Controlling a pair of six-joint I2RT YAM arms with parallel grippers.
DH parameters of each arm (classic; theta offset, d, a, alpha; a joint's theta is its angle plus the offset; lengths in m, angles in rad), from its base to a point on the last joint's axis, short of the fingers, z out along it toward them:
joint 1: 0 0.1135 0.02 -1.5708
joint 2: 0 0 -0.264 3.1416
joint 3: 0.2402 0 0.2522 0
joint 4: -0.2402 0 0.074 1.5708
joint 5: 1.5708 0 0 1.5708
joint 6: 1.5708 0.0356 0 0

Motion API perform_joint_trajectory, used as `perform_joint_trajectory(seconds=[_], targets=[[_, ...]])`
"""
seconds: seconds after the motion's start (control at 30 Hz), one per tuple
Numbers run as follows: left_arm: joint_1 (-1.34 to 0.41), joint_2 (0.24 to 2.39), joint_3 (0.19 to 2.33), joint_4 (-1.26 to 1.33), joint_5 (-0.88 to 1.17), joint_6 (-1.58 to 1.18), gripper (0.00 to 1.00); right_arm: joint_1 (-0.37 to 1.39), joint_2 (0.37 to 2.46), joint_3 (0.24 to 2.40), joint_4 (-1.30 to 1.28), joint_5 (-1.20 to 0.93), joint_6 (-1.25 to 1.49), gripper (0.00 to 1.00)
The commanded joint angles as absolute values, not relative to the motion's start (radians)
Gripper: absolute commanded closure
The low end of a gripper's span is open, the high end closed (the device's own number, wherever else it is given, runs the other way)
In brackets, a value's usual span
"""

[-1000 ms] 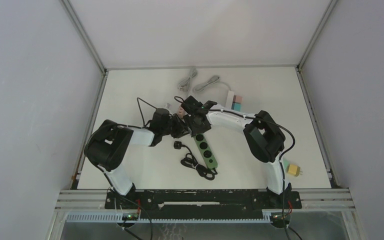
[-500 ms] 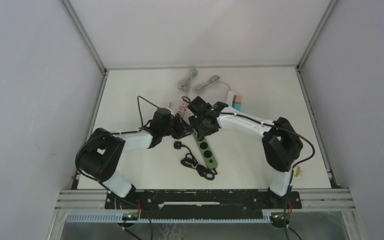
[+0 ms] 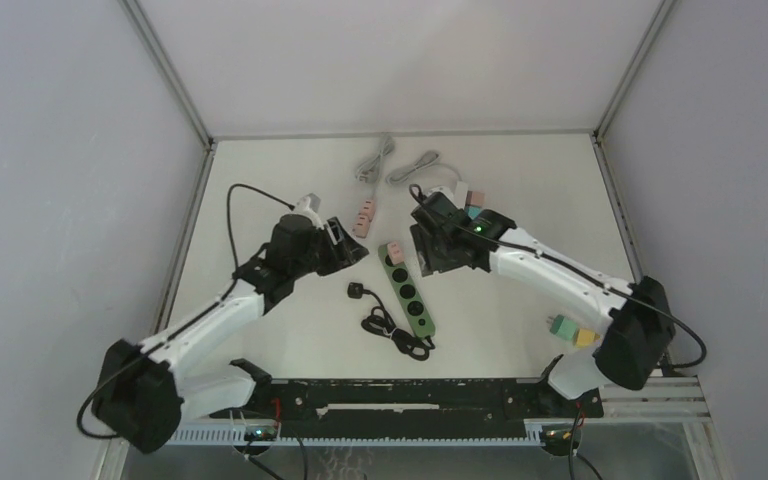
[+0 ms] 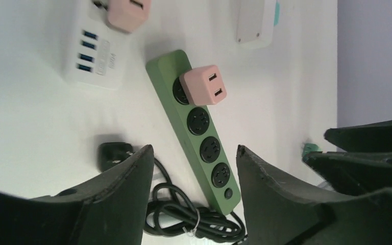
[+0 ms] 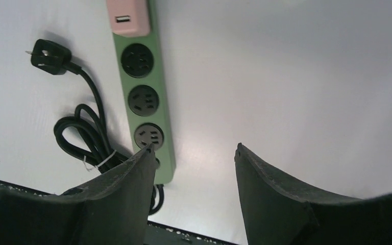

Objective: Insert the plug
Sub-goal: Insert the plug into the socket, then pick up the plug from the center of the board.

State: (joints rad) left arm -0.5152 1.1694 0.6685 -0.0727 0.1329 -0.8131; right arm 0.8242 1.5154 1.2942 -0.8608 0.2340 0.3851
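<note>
The green power strip [image 3: 409, 293] lies on the table between my arms. A pink cube plug [image 3: 391, 252] sits in its far end socket, also seen in the left wrist view [image 4: 203, 85] and the right wrist view [image 5: 127, 18]. The three other sockets [image 4: 206, 148] are bare. My left gripper [image 3: 347, 248] hangs to the left of the strip, open [image 4: 194, 153] and holding nothing. My right gripper [image 3: 432, 262] hovers to the right of the strip, open [image 5: 194, 150], with only bare table between its fingers.
The strip's black plug [image 3: 357, 290] and coiled cord [image 3: 396, 331] lie by its near end. A white USB hub [image 4: 96, 58] with a pink adapter [image 4: 127, 10] lies behind. Grey cables [image 3: 375, 157], a white block [image 3: 470, 203] and small yellow-green adapters [image 3: 571, 331] lie around.
Both arms have drawn back from the strip, left to the left, right to the right. The left gripper opened and let go of the pink plug, which stays in the socket.
</note>
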Motion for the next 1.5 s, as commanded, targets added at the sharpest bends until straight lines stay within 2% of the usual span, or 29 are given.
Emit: perform_joint_trajectory(seconds=[0.0, 0.37, 0.43, 0.63, 0.77, 1.07, 1.17, 1.47], targets=[[-0.518, 0.974, 0.798, -0.319, -0.055, -0.604, 0.34, 0.812, 1.355, 1.237, -0.906, 0.359, 0.454, 0.34], [-0.517, 0.669, 0.847, -0.399, -0.264, -0.325, 0.16, 0.688, 1.003, 1.010, -0.931, 0.433, 0.602, 0.31], [-0.517, 0.643, 0.840, -0.398, -0.289, -0.285, 0.13, 0.639, 0.948, 0.967, -0.932, 0.402, 0.607, 0.27], [-0.517, 0.563, 0.796, -0.363, -0.404, -0.178, 0.00, 0.455, 0.838, 0.867, -0.950, 0.296, 0.639, 0.24], [-0.517, 0.528, 0.758, -0.325, -0.438, -0.147, 0.00, 0.331, 0.803, 0.794, -0.974, 0.298, 0.713, 0.16], [-0.517, 0.506, 0.708, -0.336, -0.472, -0.141, 0.00, -0.070, 0.800, 0.656, -0.947, 0.174, 0.794, 0.14], [-0.517, 0.483, 0.706, -0.336, -0.480, -0.137, 0.00, -0.129, 0.813, 0.653, -0.967, 0.229, 0.835, 0.08], [-0.545, 0.446, 0.692, -0.336, -0.521, -0.121, 0.00, -0.236, 0.889, 0.592, -0.906, 0.267, 0.868, 0.08]])
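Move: The green plug lies far off to the right hand's right, about 30 cm, some 13 cm back and 12 cm below; the yellow plug sits just beyond it, about 35 cm right and 15 cm back. The pink plug in the green strip stands 7 cm left and 5 cm ahead. From the left hand the green plug is about 45 cm right, 16 cm back, 11 cm below. Both opening further, the right hand sweeps 28 cm right towards the green plug, turning clockwise; the left retreats left and up. ##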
